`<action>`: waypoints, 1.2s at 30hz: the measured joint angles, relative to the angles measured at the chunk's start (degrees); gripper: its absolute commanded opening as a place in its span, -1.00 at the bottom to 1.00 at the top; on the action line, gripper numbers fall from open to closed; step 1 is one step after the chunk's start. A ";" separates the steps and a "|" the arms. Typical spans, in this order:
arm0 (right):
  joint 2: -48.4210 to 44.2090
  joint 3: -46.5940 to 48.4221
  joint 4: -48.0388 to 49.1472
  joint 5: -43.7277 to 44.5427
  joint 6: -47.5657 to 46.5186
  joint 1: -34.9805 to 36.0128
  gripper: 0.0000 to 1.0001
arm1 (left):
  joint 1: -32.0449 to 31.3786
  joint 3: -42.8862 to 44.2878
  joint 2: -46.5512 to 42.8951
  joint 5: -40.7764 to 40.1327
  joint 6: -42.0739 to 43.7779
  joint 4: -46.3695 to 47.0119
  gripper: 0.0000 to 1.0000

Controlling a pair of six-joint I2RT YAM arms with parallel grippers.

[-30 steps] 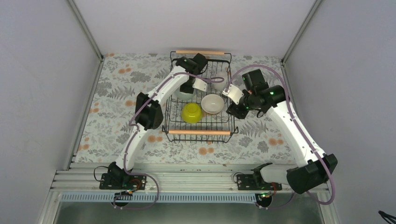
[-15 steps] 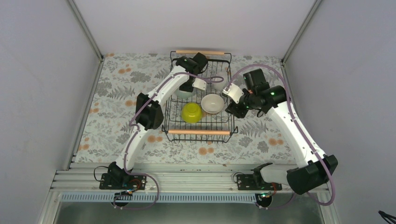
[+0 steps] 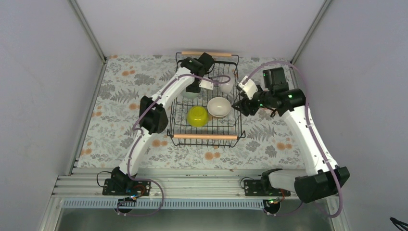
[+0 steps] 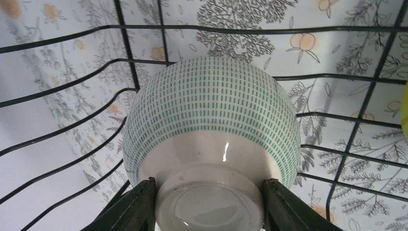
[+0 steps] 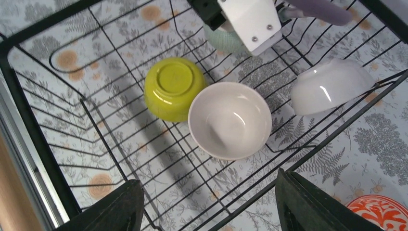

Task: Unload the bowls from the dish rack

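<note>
The black wire dish rack (image 3: 205,136) with wooden handles stands mid-table. Inside it an upside-down yellow-green bowl (image 3: 197,116) lies next to an upright white bowl (image 3: 219,107), and another white bowl (image 3: 226,85) leans at the far right. My left gripper (image 4: 210,207) is shut on the foot ring of an upside-down green-patterned bowl (image 4: 211,115) at the rack's far left (image 3: 191,95). My right gripper (image 5: 211,204) hangs open over the rack's right rim (image 3: 239,107), with the upright white bowl (image 5: 230,120) just ahead of its fingertips and nothing between them.
A red-and-white patterned item (image 5: 380,211) lies on the floral table cover just outside the rack's right side. Grey walls close off the table on the left, right and far sides. The floral cover (image 3: 120,96) lies bare left of the rack.
My right gripper has opened wider and the right arm has swung up and slightly right, away from the white bowl. The left arm has barely moved, still gripping the patterned bowl.
</note>
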 measured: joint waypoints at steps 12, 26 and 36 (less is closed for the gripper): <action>5.60 1.95 1.22 -10.64 0.55 -5.53 0.31 | 0.02 0.00 -3.21 1.73 -2.12 2.47 -0.23; 15.10 4.09 2.69 -22.49 2.27 -9.38 0.25 | 0.02 0.24 -3.89 3.13 -3.41 4.35 -0.23; 21.40 8.17 2.27 -31.87 2.73 -14.88 0.26 | 0.02 0.24 -7.28 4.02 -4.79 5.49 -0.23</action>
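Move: The left gripper still holds the pale green bowl by its foot. The open right gripper, which is to receive the bowl, is some 18 cm back, 19 cm right and 15 cm above the left hand. From the right hand, the pale green bowl lies about 17 cm ahead, 20 left and 18 below. The white bowl is about 12 ahead, 8 left; the yellow-green bowl 8 ahead, 18 left; the white cup 20 ahead, 6 left, all some 20 cm lower. Raise the pale green bowl about 7 cm with the left gripper, easing 2 cm to the right and keeping its grip on the foot while the fingers tilt about 15 degrees. Meanwhile bring the right gripper about 7 cm forward towards this bowl, fingers staying open, and roll the wrist some 30 degrees so they point more to the left and less steeply down. ##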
